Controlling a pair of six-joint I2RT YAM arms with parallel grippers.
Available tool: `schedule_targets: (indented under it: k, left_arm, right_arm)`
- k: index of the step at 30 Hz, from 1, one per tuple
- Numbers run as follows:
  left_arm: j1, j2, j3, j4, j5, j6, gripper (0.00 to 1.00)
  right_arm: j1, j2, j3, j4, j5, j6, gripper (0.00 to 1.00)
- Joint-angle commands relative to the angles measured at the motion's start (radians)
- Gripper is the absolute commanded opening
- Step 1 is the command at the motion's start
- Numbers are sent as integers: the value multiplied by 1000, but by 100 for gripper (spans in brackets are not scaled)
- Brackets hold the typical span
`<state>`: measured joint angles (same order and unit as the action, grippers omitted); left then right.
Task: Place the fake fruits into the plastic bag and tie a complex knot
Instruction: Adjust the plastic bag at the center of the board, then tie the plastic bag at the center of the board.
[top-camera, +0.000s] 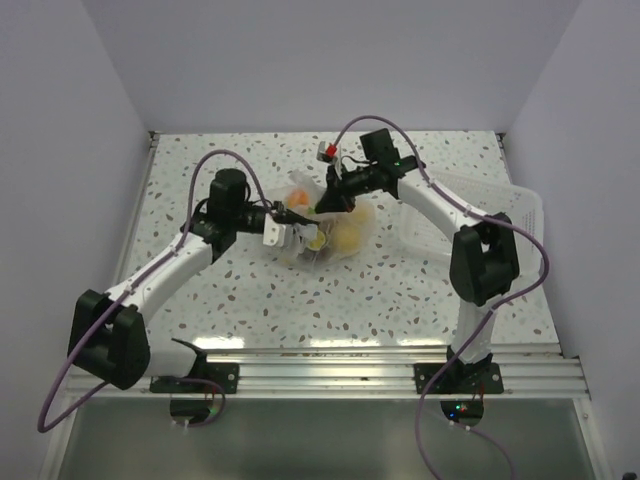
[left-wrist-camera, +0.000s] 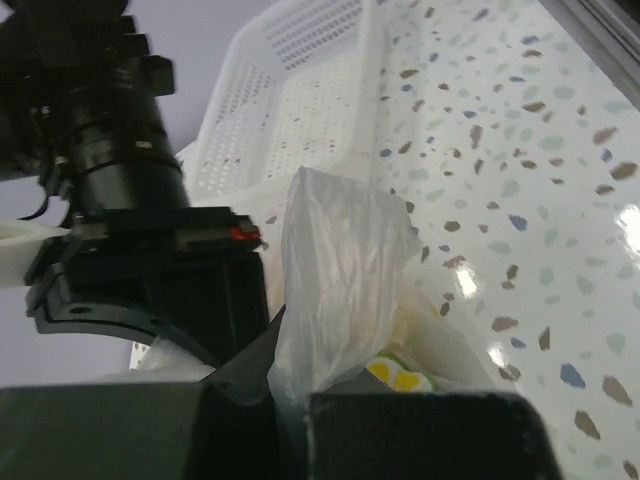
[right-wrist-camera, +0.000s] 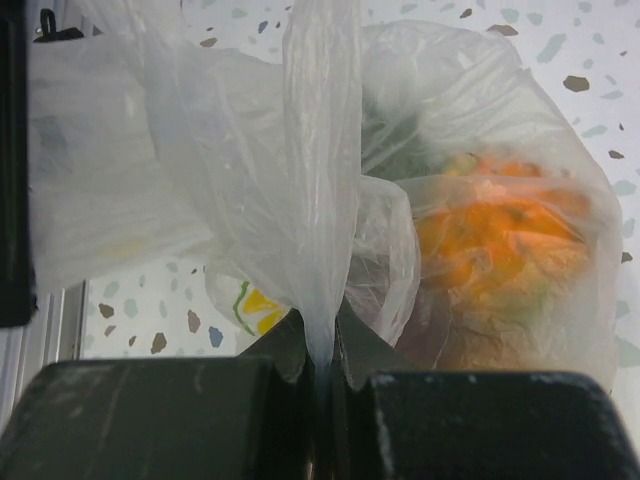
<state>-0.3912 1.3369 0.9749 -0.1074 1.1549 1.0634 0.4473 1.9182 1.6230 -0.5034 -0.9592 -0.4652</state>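
Observation:
The plastic bag (top-camera: 325, 235) lies mid-table with the fake fruits inside: an orange one (top-camera: 298, 200) and a yellow one (top-camera: 345, 238). My left gripper (top-camera: 285, 235) is at the bag's left side, shut on a bunched flap of the bag (left-wrist-camera: 345, 270); its jaws (left-wrist-camera: 290, 420) pinch the film, with a yellow-and-green fruit (left-wrist-camera: 395, 377) just behind. My right gripper (top-camera: 322, 203) comes in from the far right, shut (right-wrist-camera: 322, 365) on a taut strip of the bag (right-wrist-camera: 320, 200). Orange fruit (right-wrist-camera: 500, 240) shows through the film. The knot is out of view.
A white slotted tray (top-camera: 490, 215) sits at the right, flat on the table, and also shows behind the bag (left-wrist-camera: 300, 110). The right arm's black wrist (left-wrist-camera: 130, 200) is close to my left gripper. Walls enclose three sides; a metal rail (top-camera: 330, 375) runs along the near edge.

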Motion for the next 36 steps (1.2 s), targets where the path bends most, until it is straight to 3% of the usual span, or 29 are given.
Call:
schedule_targets:
  k: [1,4,9,11,13,16,21,26,31,36]
  left_arm:
    - [-32,23,11,649,-219,-667,0]
    - [-18,106,112,580,-279,-817,0]
    - [-23,130,107,594,-339,-910,0]
    - [-21,140,113,571,-359,-956,0]
    - [-18,140,107,568,-376,-991,0]
    - [-11,140,97,552,-385,-1029,0]
    - [-8,149,90,482,-379,-1007,0]
    - [0,192,131,422,-397,-1016,0]
    - [18,229,163,448,-354,-1039,0]
    - [0,243,173,494,-300,-1109,0]
  right_arm:
    - [30,-33,19,52,-27,11,0]
    - [28,-54,2,63,-55,-4,0]
    - [28,-84,-18,40,-105,-68,4]
    - [27,-93,-29,36,-122,-84,13]
    - [27,-105,-51,37,-131,-104,32]
    - [22,-114,-64,46,-139,-104,51]
    - [7,-127,-74,82,-174,-70,59]
    - [7,-143,-74,45,-188,-108,76]
    - [8,-145,-78,49,-188,-119,78]
    - [8,-116,-98,229,-174,72,78]
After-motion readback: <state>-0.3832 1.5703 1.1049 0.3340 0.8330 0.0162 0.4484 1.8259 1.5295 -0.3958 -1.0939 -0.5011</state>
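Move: The left hand holds a tuft of the plastic bag; the spot it is bound for, the bag neck pinched by the right fingers, lies about 6 cm ahead, 3 cm to its right and some 4 cm lower. Inside the bag, roughly 17 cm below the left hand, the lemon slice is 2 cm ahead and 2 cm right, and the orange fruit 11 cm ahead and 2 cm left. From the right hand, the left-held tuft is 6 cm back, 3 cm left and 4 cm above. Keeping its pinch on the tuft, the left hand swings forward and up past the right fingertips, eases back a little, then reaches on forward and down, some 9 cm farther out in all, its wrist turning nearly 50 degrees so that the tuft comes between the right fingers. Meanwhile the right hand spreads its fingers to about three quarters, letting go of the bag neck, and shifts about 3 cm up and 2.5 cm back to straddle the tuft. ##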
